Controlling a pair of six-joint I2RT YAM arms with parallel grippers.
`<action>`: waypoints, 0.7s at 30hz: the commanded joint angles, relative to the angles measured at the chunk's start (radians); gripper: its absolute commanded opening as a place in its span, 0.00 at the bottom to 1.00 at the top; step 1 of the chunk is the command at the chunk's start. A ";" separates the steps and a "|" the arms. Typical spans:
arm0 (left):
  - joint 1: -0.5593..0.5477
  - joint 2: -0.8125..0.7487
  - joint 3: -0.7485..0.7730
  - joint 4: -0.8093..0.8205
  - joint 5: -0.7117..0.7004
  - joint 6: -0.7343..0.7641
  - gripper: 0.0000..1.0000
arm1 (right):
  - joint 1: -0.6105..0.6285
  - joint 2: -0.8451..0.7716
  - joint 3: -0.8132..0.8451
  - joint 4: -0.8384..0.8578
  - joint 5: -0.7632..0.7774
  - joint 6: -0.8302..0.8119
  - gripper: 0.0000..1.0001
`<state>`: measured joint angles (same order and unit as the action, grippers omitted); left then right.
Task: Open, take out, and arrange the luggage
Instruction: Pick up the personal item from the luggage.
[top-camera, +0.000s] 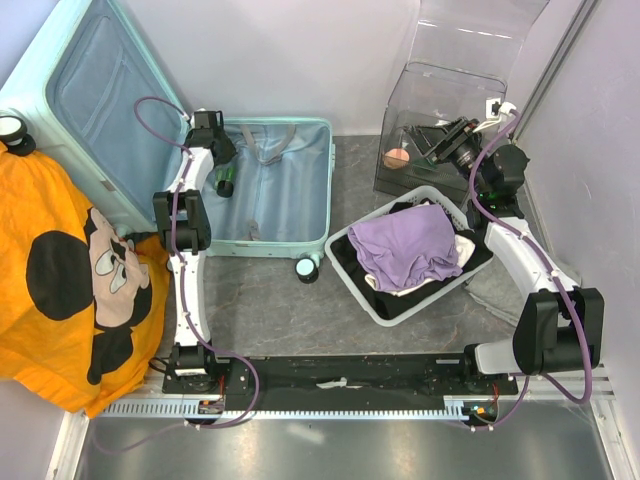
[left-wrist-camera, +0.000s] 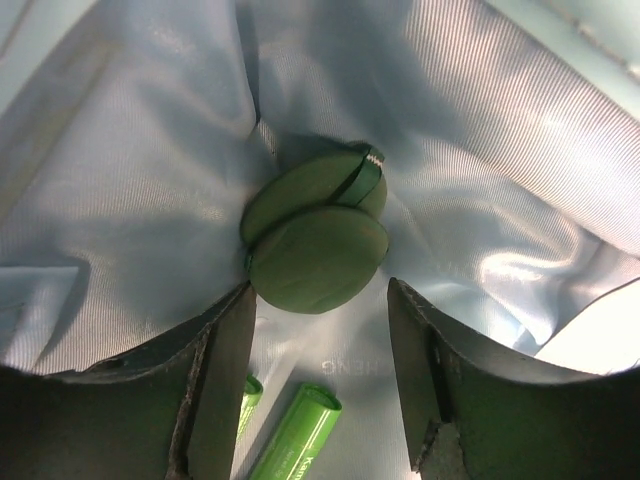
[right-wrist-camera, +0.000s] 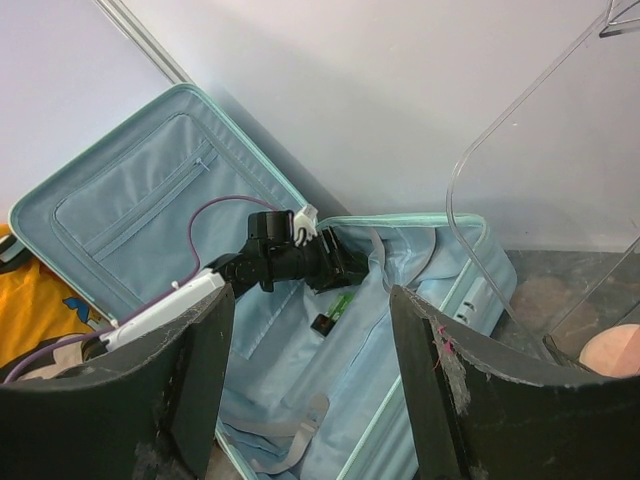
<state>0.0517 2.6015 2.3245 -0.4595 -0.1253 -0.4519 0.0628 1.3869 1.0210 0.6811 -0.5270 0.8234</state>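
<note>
The mint luggage (top-camera: 315, 190) lies open, its lid (top-camera: 100, 90) leaning back against the wall at the left. My left gripper (top-camera: 222, 162) is inside the base near the far left corner, open (left-wrist-camera: 320, 370) with only lining between its fingers. Just past its fingertips a dark green round case (left-wrist-camera: 315, 240) rests in a fold of the pale blue lining. Two bright green tubes (left-wrist-camera: 300, 430) lie below the jaws. My right gripper (top-camera: 428, 140) is open at the clear box, its fingers (right-wrist-camera: 200, 380) holding nothing. From there the luggage (right-wrist-camera: 400, 340) and a green tube (right-wrist-camera: 340, 304) show.
A white mesh basket (top-camera: 372, 303) with a purple cloth (top-camera: 405, 245) on dark and white clothes stands right of the luggage. The clear plastic box (top-camera: 440, 90) at the back right holds a pink round item (top-camera: 396, 157). An orange Mickey Mouse cloth (top-camera: 70, 280) fills the left side.
</note>
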 joint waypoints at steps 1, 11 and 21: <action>0.034 0.031 0.061 0.005 -0.022 -0.041 0.61 | 0.003 0.004 0.027 0.058 -0.024 0.013 0.71; 0.059 0.054 0.088 -0.014 0.046 -0.076 0.31 | 0.003 0.003 0.034 0.063 -0.024 0.014 0.72; 0.068 0.060 0.072 0.005 0.165 -0.059 0.02 | 0.005 -0.003 0.021 0.063 -0.024 0.014 0.72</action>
<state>0.0853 2.6305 2.3741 -0.4831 -0.0414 -0.5026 0.0628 1.3895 1.0214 0.6952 -0.5274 0.8345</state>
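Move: The dark green personal item lies low in the far left corner of the suitcase, just ahead of the left fingertips, its middle some 3 cm ahead, in line sideways and about 1 cm below. The green bottle lies some 7 cm back, about 1 cm left and 2 cm below; the grey strap is roughly 12 cm right and 1 cm ahead. From the right hand the personal item is about 25 cm ahead, 58 cm left and 32 cm below. Shutting almost fully from well open while staying nearly in place, the left fingers come together at the near edge of the personal item, where its two rounded halves meet, and seem to pinch the thin edge there. The left hand edges less than 1 cm left as it does so and rolls about 5 degrees, its left side dipping. ##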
